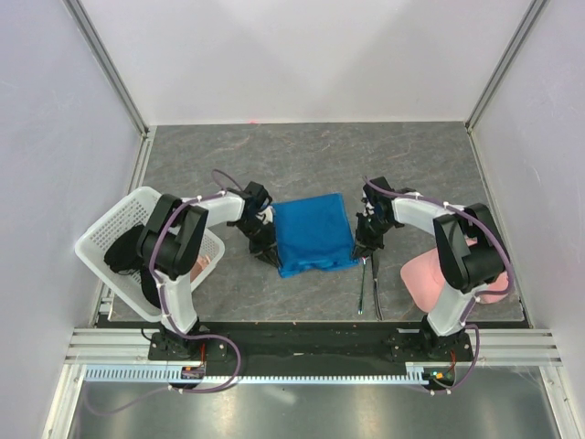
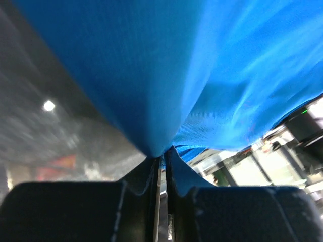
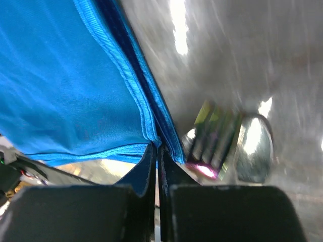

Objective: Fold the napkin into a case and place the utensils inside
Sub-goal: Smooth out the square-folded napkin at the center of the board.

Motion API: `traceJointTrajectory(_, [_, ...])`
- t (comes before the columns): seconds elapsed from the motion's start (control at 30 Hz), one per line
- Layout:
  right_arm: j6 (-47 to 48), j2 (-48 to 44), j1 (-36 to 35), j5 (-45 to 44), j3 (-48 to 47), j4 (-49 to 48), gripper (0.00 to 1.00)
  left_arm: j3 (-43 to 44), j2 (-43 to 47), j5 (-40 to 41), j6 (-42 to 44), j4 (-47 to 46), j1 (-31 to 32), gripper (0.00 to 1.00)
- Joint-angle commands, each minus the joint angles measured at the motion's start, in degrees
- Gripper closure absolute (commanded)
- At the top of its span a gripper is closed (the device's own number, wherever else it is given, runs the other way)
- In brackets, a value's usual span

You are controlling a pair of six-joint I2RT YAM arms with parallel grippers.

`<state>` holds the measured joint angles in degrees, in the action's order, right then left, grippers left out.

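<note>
The bright blue napkin (image 1: 313, 233) lies folded into a rough rectangle mid-table. At its near left corner my left gripper (image 1: 270, 257) pinches it; in the left wrist view the jaws (image 2: 162, 157) stand almost together with a fold of napkin (image 2: 202, 65) caught at their tips. My right gripper (image 1: 362, 248) is at the near right corner, shut (image 3: 157, 149) on the hemmed, layered edge of the napkin (image 3: 65, 85). The utensils (image 1: 369, 285) lie side by side just right of the cloth. Fork tines (image 3: 214, 143) show beside the right fingers, with a rounded shiny knife end (image 3: 255, 151) next to them.
A white mesh basket (image 1: 99, 240) with dark items stands at the left, by the left arm. A pale pink cloth (image 1: 423, 279) lies at the near right under the right arm. Walls close off the table's back and sides.
</note>
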<state>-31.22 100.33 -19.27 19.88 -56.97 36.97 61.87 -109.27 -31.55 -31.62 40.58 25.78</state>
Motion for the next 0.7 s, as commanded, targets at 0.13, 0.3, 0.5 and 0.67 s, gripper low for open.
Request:
traceJointTrajectory(0.13, [0.81, 4.43, -0.07, -2.91, -12.71, -0.08, 1.00, 17.47, -4.55, 14.06, 8.58, 6.25, -6.27, 0.87])
traceJointTrajectory(0.3, [1.69, 1.27, 0.11, -2.74, -17.21, 5.21, 1.00, 21.63, 0.89, 12.22, 10.52, 11.36, -6.18, 0.87])
traceJointTrajectory(0.5, [0.29, -3.03, 0.11, -0.99, -19.49, 9.69, 1.00, 18.65, 8.45, 5.46, 6.49, 12.07, -5.83, 0.87])
traceJointTrajectory(0.67, [0.11, -6.02, 0.11, -0.10, -19.76, 13.47, 1.00, 16.63, 12.85, 4.92, 3.93, 11.46, -5.48, 0.86])
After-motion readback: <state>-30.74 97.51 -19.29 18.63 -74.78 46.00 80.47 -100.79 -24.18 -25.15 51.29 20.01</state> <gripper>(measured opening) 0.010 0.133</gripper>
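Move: Held at its near-left corner by the left hand, the napkin has its middle about 7 cm ahead and 8 cm to the right of that hand, roughly 1 cm below. From the right hand, pinching the near-right corner, the middle lies some 5 cm ahead and 9 cm left. The fork's middle is about 5 cm back from the right hand and 1 cm to its right, the knife's 5 cm back and 4 cm right. Sweeping forward low over the board, both hands keep their pinch on the napkin's near corners and carry that edge out over the rest of the cloth, about 11 cm on the left and 7 on the right. They then rise some 10 cm, drifting slightly back, while the fingertips tilt forward, the left's by roughly 20 degrees and the right's by half that. ##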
